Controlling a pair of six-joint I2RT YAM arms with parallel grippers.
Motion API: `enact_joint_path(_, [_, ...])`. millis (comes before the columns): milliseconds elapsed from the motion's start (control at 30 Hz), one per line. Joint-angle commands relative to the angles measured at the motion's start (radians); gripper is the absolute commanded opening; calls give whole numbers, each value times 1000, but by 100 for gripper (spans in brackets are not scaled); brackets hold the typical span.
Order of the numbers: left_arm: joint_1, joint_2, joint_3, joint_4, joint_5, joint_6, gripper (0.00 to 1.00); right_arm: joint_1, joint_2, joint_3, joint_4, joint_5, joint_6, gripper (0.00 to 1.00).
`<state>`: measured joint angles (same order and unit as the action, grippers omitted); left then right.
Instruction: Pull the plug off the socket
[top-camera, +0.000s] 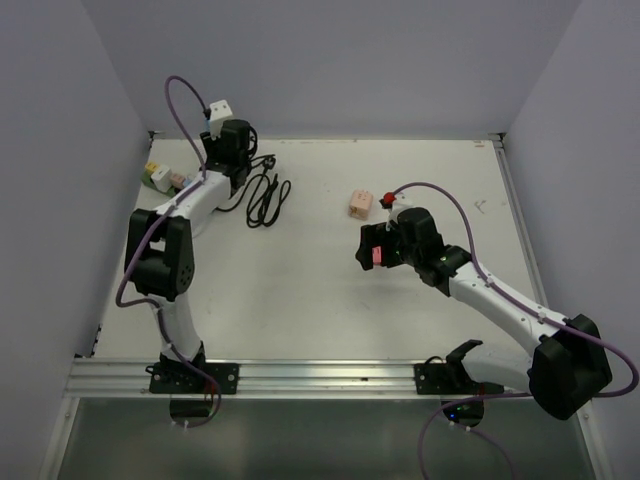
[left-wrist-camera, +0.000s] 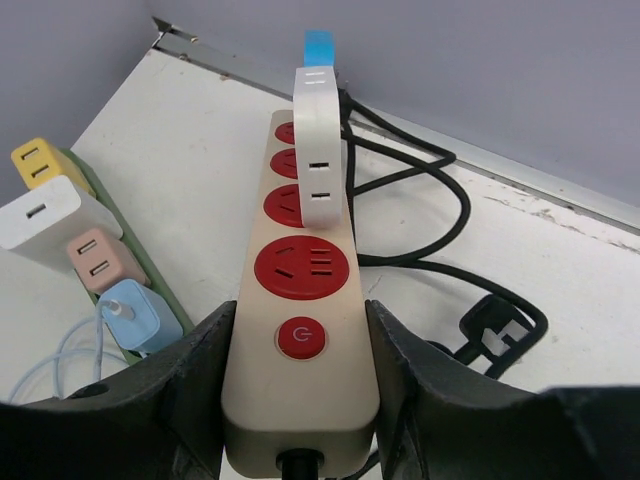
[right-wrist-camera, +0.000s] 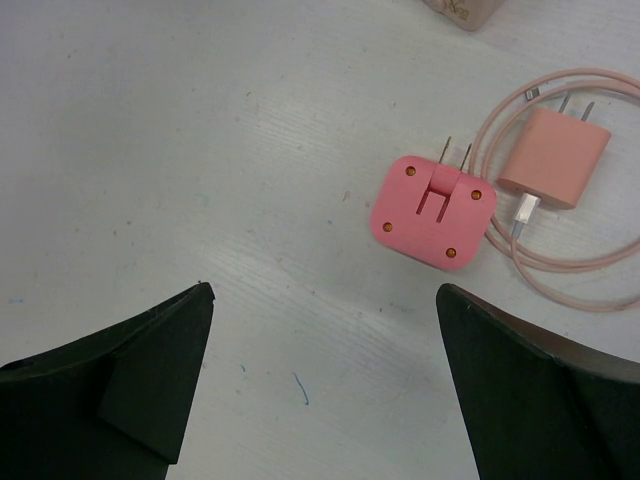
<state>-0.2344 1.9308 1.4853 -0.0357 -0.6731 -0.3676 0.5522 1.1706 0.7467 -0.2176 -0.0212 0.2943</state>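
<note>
The socket (left-wrist-camera: 300, 300) is a long beige power strip with red round outlets in a row, a red power button and a black cord. It is held above the white table in the left wrist view. A white plug (left-wrist-camera: 318, 150) and a blue plug behind it stand in the outlets at its far half. My left gripper (left-wrist-camera: 300, 322) (top-camera: 230, 150) is shut on the socket's near end, a finger against each long side beside the button. In the top view the arm hides the socket. My right gripper (right-wrist-camera: 325, 290) (top-camera: 368, 250) hovers open over bare table at mid-right, holding nothing.
A green strip (left-wrist-camera: 150, 275) (top-camera: 160, 180) carrying yellow, white, pink and blue chargers lies left of the socket. Black cord loops (left-wrist-camera: 440, 230) (top-camera: 265, 195) lie to its right. A pink adapter (right-wrist-camera: 433, 210), a pink charger with cable (right-wrist-camera: 555, 160) and a small pink block (top-camera: 358, 204) lie near the right gripper.
</note>
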Motion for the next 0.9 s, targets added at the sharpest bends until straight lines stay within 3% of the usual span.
enact_joint_path(0, [-14,-147,-25,138,38,102,0,0,-22,26,17,-23,5,97])
enact_joint_path(333, [-155,-401,-313,178,234,95,0,0,-43,23,15,-20,20,97])
enact_joint_path(567, [-233,-611,-545,223,510,76,0,0,-54,14,24,-6,31,96])
enact_joint_path(867, [-352,-734,-819,250,608,36,0,0,-57,5,35,6,54,96])
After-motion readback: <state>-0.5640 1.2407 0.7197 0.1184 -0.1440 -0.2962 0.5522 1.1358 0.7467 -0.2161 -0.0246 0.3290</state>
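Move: The left hand already holds the socket strip off the table; its white plug stands some 7 cm ahead and 4 cm to the left. The clear mid-table that it heads for lies about 25 cm back, 24 cm right and 15 cm below. The cube adapter stands roughly 8 cm back and 37 cm right, the pink plug 22 cm back and 42 cm right. From the right hand, that clear spot is about 2 cm ahead, 14 cm left and 12 cm below. Back and to the right in one gathering sweep, the left hand carries the gripped socket strip about 27 cm away from the plug pile and towards the open right gripper, first rising 3 to 4 cm, then sinking about 5. The wrist swings some 50 degrees clockwise, and the fingers keep their hold on the strip's switch end. ##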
